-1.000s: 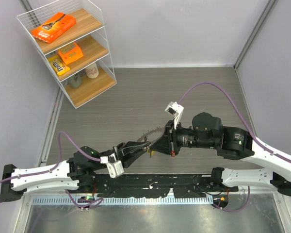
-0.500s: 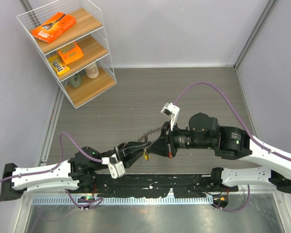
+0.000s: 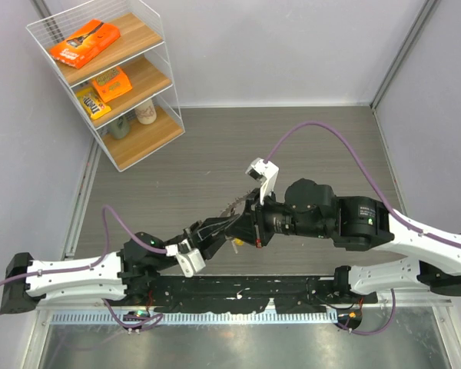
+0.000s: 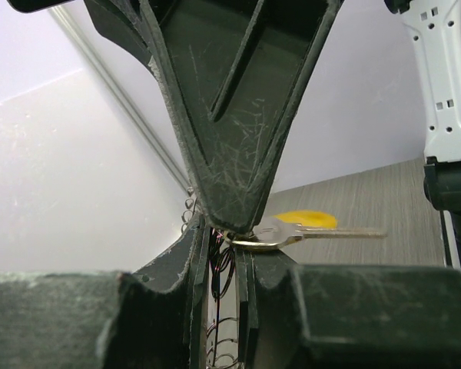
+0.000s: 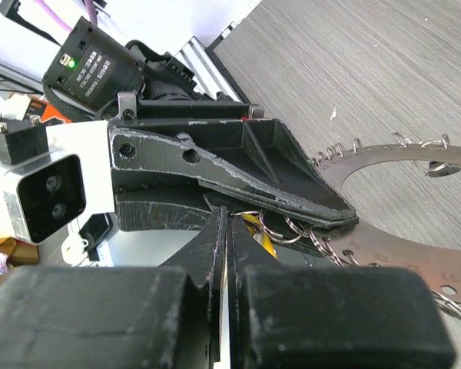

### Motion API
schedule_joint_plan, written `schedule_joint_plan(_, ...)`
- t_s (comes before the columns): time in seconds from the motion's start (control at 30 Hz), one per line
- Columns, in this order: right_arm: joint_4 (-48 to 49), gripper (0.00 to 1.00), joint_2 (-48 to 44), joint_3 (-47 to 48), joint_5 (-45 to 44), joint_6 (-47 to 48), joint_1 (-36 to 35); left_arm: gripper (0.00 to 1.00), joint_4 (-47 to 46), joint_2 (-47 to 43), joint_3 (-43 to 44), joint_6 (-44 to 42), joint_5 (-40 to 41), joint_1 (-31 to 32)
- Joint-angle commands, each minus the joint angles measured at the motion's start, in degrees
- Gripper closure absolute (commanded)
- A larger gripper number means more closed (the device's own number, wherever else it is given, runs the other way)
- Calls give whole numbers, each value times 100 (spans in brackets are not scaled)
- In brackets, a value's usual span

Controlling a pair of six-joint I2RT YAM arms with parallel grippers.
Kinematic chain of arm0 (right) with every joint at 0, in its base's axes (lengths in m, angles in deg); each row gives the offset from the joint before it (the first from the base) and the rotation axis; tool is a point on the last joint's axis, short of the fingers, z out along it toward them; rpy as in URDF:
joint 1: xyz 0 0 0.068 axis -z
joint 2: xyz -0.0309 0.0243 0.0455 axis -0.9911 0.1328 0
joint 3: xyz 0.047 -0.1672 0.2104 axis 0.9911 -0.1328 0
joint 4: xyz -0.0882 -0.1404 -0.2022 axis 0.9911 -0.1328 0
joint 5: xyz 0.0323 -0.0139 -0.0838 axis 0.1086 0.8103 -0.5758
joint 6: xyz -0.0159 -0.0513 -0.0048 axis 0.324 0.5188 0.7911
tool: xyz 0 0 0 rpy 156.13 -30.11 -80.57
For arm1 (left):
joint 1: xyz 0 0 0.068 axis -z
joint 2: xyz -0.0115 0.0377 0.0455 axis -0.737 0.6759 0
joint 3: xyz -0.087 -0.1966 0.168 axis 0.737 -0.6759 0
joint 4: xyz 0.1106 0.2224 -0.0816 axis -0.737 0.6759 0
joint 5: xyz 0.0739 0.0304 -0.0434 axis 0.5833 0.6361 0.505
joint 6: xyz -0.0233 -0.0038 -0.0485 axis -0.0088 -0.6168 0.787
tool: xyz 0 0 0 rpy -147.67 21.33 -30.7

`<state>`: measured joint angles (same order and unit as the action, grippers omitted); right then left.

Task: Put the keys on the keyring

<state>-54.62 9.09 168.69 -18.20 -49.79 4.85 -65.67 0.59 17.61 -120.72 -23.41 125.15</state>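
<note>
The keyring is a flat silvery loop with small wire rings strung along its edge; part of it shows in the top view. My left gripper is shut on thin wire rings of the keyring, and its fingers reach over the loop. A key with a yellow patch on it sticks out sideways from the tip of my right gripper. The right gripper is shut on that key, whose yellow shows just behind the jaws. Both grippers meet tip to tip. A plain silvery key also shows beside the yellow one.
A wire shelf rack with snack packs and bottles stands at the back left corner. A black rail runs along the near edge between the arm bases. A purple cable arcs over the right arm.
The right arm has moved left and closer to the left gripper, carrying the key with it. The left arm has edged slightly right. Both grips are unchanged.
</note>
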Motion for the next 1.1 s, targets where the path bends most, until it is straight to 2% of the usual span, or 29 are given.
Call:
schedule_joint_plan(0.0, -149, 94, 293, 570, -352, 31, -149, 100, -1102, 103, 12, -71, 59, 29)
schedule_joint_plan(0.27, -676, 94, 750, 1379, -502, 128, -352, 100, -2429, 270, -243, 96, -380, 29)
schedule_joint_plan(0.4, -834, 89, 891, 1599, -484, 119, -431, 100, -2921, 411, -252, 202, -556, 29)
schedule_joint_plan(0.6, -1107, 77, 1005, 1916, -642, 163, -536, 100, -3282, 596, -225, 307, -697, 29)
schedule_joint_plan(0.77, -1292, 75, 1023, 2144, -651, 198, -554, 100, -3765, 701, -296, 439, -802, 29)
schedule_joint_plan(1.07, -1380, 69, 1040, 2505, -309, 181, -580, 100, -4073, 798, -287, 518, -864, 29)
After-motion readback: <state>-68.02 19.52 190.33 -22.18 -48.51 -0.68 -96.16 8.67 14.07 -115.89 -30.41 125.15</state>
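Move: At the left fingertips sits the small ring both hands are working on, about 1 cm right of the left hand's point and level with it fore and aft; from the right hand's point it is roughly 1 cm left and 1 cm below. The silver key's middle lies some 3 cm back and 1 cm right of the left hand, with the yellow tag beside it, about 3 cm back and 2 cm right. The big toothed keyring plate is centred about 6 cm ahead, 2 cm right and 2 cm below. Rising together by about 5 cm and easing back 2 to 3 cm, both hands stay tip to tip. The left keeps its pinch on the keyring's small ring and tips its fingers up nearly 20 degrees; the right first edges slightly left, then opens its shut fingers around the small ring's loop, letting go of it while staying right over the left fingertips. ##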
